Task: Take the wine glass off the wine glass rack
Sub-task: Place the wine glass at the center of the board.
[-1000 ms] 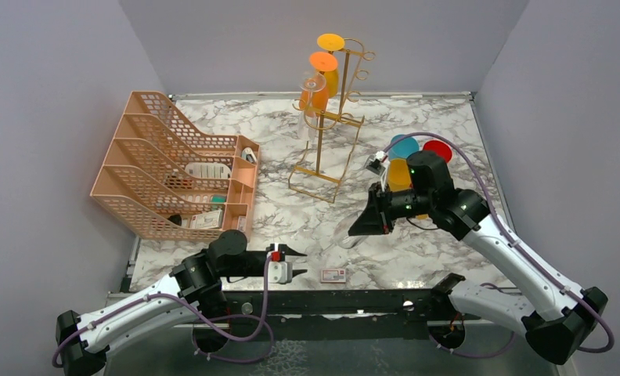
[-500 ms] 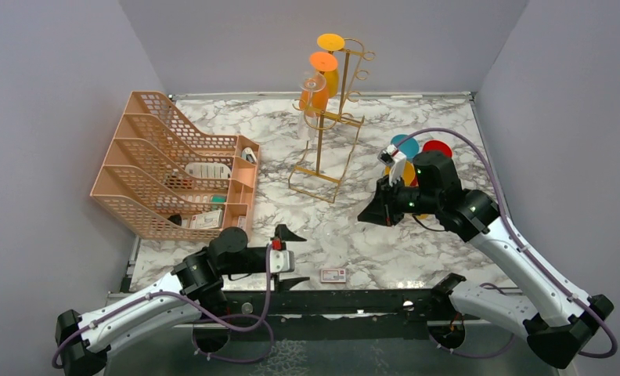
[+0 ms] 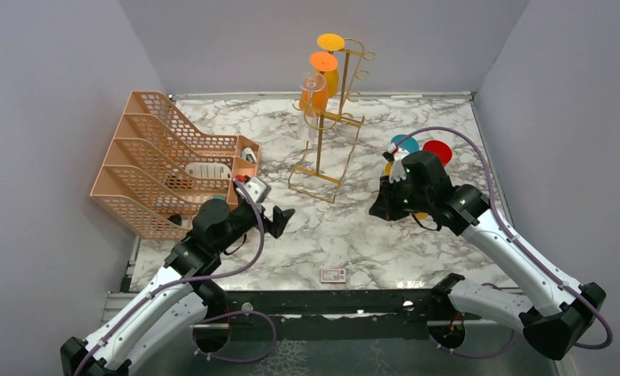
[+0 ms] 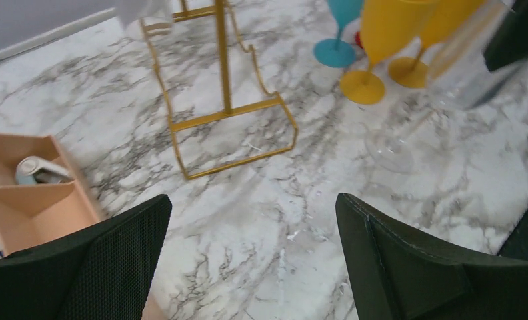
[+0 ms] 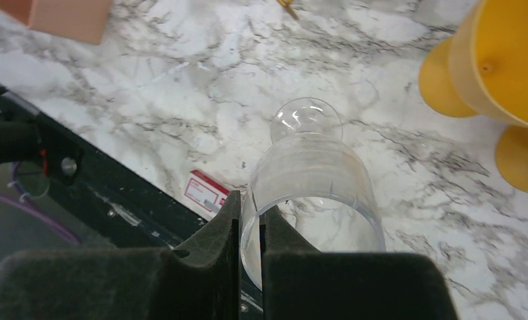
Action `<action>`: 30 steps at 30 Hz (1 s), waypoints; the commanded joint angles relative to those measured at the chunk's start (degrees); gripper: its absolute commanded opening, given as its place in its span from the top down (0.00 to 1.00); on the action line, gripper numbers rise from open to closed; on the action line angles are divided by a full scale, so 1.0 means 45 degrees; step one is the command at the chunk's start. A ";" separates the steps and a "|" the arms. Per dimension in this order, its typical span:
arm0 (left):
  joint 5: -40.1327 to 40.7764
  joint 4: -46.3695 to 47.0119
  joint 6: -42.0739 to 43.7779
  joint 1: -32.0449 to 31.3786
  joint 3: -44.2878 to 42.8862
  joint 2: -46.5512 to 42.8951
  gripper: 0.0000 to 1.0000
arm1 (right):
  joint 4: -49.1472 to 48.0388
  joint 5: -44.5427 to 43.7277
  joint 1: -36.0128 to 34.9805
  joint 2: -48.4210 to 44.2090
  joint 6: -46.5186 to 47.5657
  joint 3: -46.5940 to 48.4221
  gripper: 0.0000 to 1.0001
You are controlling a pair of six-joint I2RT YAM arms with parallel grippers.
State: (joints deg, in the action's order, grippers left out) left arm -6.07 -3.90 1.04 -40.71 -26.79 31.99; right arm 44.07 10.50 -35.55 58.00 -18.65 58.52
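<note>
The gold wire wine glass rack [image 3: 326,137] stands at the back centre, with two orange glasses [image 3: 322,66] and a clear one [image 3: 313,84] hanging upside down on it. Its base frame [image 4: 225,113] shows in the left wrist view. My right gripper [image 5: 250,220] is shut on the rim of a clear wine glass [image 5: 315,177], one finger inside the bowl. The glass tilts with its foot [image 4: 388,143] down by the marble. From above, the right gripper [image 3: 385,205] hides that glass. My left gripper [image 3: 279,218] hangs open over bare marble, nothing between its fingers [image 4: 381,253].
A peach mesh tray organiser [image 3: 166,172] fills the left side. Teal [image 3: 405,145], red [image 3: 438,150] and yellow [image 4: 381,33] glasses stand on the table right of the rack. A small card [image 3: 333,275] lies near the front edge.
My left gripper opened wide, and its arm lifted and swung back toward the rack. The right gripper carried the clear glass a little right and back, toward the coloured glasses.
</note>
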 commanded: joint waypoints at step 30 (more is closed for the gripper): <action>0.0029 0.0398 -0.2560 0.3859 -0.0180 -0.0444 0.01 | -0.0204 -0.3636 -0.0010 0.3952 0.1771 0.1405 0.98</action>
State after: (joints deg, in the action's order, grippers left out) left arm -4.82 -2.79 -11.05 -23.68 -28.23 30.17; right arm 44.93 -2.11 -35.57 73.73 -12.97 64.58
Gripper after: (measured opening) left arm 0.987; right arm 0.091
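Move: The right hand holds the clear wine glass; its open spot on the board lies about 6 cm ahead, 1 cm right and 18 cm below. The nearer yellow glass stands 12 cm ahead and 5 cm right, the other yellow one 10 cm ahead and 13 cm right, the blue one 19 cm ahead and 6 cm right. From the left hand the spot lies roughly 6 cm ahead, 30 cm right and 19 cm below. Right hand carries the glass 5 cm forward towards the yellow glasses, lowering 4 cm; open left retreats forward-left 8 cm. ##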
